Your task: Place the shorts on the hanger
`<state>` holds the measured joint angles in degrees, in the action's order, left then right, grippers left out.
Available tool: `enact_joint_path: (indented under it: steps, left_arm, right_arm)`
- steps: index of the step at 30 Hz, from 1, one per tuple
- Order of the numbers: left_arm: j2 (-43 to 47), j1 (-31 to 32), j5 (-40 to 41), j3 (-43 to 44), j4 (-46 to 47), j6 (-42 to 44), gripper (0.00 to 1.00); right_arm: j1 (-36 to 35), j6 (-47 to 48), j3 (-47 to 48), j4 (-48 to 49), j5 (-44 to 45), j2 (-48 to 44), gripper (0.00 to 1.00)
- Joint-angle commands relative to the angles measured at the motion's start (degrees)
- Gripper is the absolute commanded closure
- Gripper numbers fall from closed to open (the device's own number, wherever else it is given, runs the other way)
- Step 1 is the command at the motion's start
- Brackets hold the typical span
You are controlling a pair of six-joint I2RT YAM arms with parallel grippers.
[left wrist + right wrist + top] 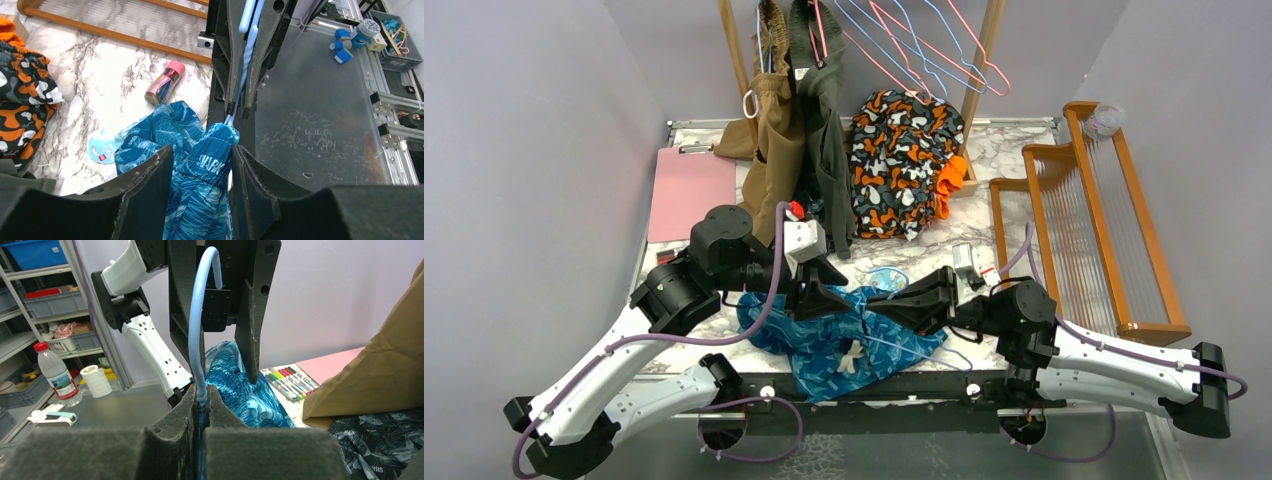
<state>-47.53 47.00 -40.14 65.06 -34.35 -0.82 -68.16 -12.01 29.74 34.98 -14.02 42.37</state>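
Observation:
The teal-blue shorts [824, 350] hang bunched above the table's front edge, between the two arms. My left gripper [829, 290] has its fingers on either side of the gathered waistband [212, 167], closing on the shorts [150, 140]. My right gripper [904, 300] faces it and is shut on the thin light-blue hanger [195, 330]. The hanger wire [247, 55] runs from the right gripper [237, 112] down into the bunched fabric. In the right wrist view, the shorts [250, 395] hang under the left gripper [227, 377]. Part of the hanger is hidden inside the cloth.
An orange, black and white garment [899, 165] lies at the back. Tan [774, 150] and olive [824, 120] garments hang from a rail with pink hangers [944, 50]. A wooden rack [1074, 230] stands right, a pink clipboard [692, 190] left. A pink-capped bottle [164, 82] lies nearby.

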Motion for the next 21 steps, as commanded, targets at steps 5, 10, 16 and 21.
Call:
enact_joint_path:
  steps: [5,10,16,21]
  left_arm:
    - [0.00,0.31,-2.77,-0.39,1.37,0.03,0.68]
    - [-0.35,0.36,-3.22,0.88,2.50,-0.58,0.89]
    - [0.02,0.32,-3.95,2.02,5.91,-2.43,0.97]
    - [0.19,0.35,-4.41,2.40,9.00,-3.93,0.97]
  right_arm:
    - [-0.06,-0.53,2.48,4.05,0.22,0.21,0.99]
    - [-0.09,-0.74,2.36,4.69,0.06,0.95,0.99]
    - [-0.06,-0.92,2.42,5.13,-0.04,1.72,0.99]
    - [-0.04,-1.22,2.68,5.43,-0.51,2.31,0.99]
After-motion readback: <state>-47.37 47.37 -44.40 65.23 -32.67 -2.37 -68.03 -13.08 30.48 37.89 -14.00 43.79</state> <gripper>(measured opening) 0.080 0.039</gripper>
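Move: The waistband fold of the blue shorts, bunched at the hanger, stands about 1 cm back of the left hand, some 2 cm to its right and 1 cm lower, between its half-open fingers. The right fingertips, shut on the light blue hanger, are about 3 cm to the left hand's right and 1 cm back. From the right hand the same fold is 1 cm left, level fore and aft, 2 cm below. On the table, some 30 cm below the left hand, the blister pack lies 9 cm ahead and 11 cm right. Easing back about 1.5 cm with a slight clockwise turn of the wrist, the left hand closes its half-open fingers on the blue shorts' bunched waistband beside the right fingertips, pinching the fold. It dips a little first, then rises, ending about 1 cm higher. The right hand keeps its grip on the hanger and lifts about 1 cm along with it towards the end. ##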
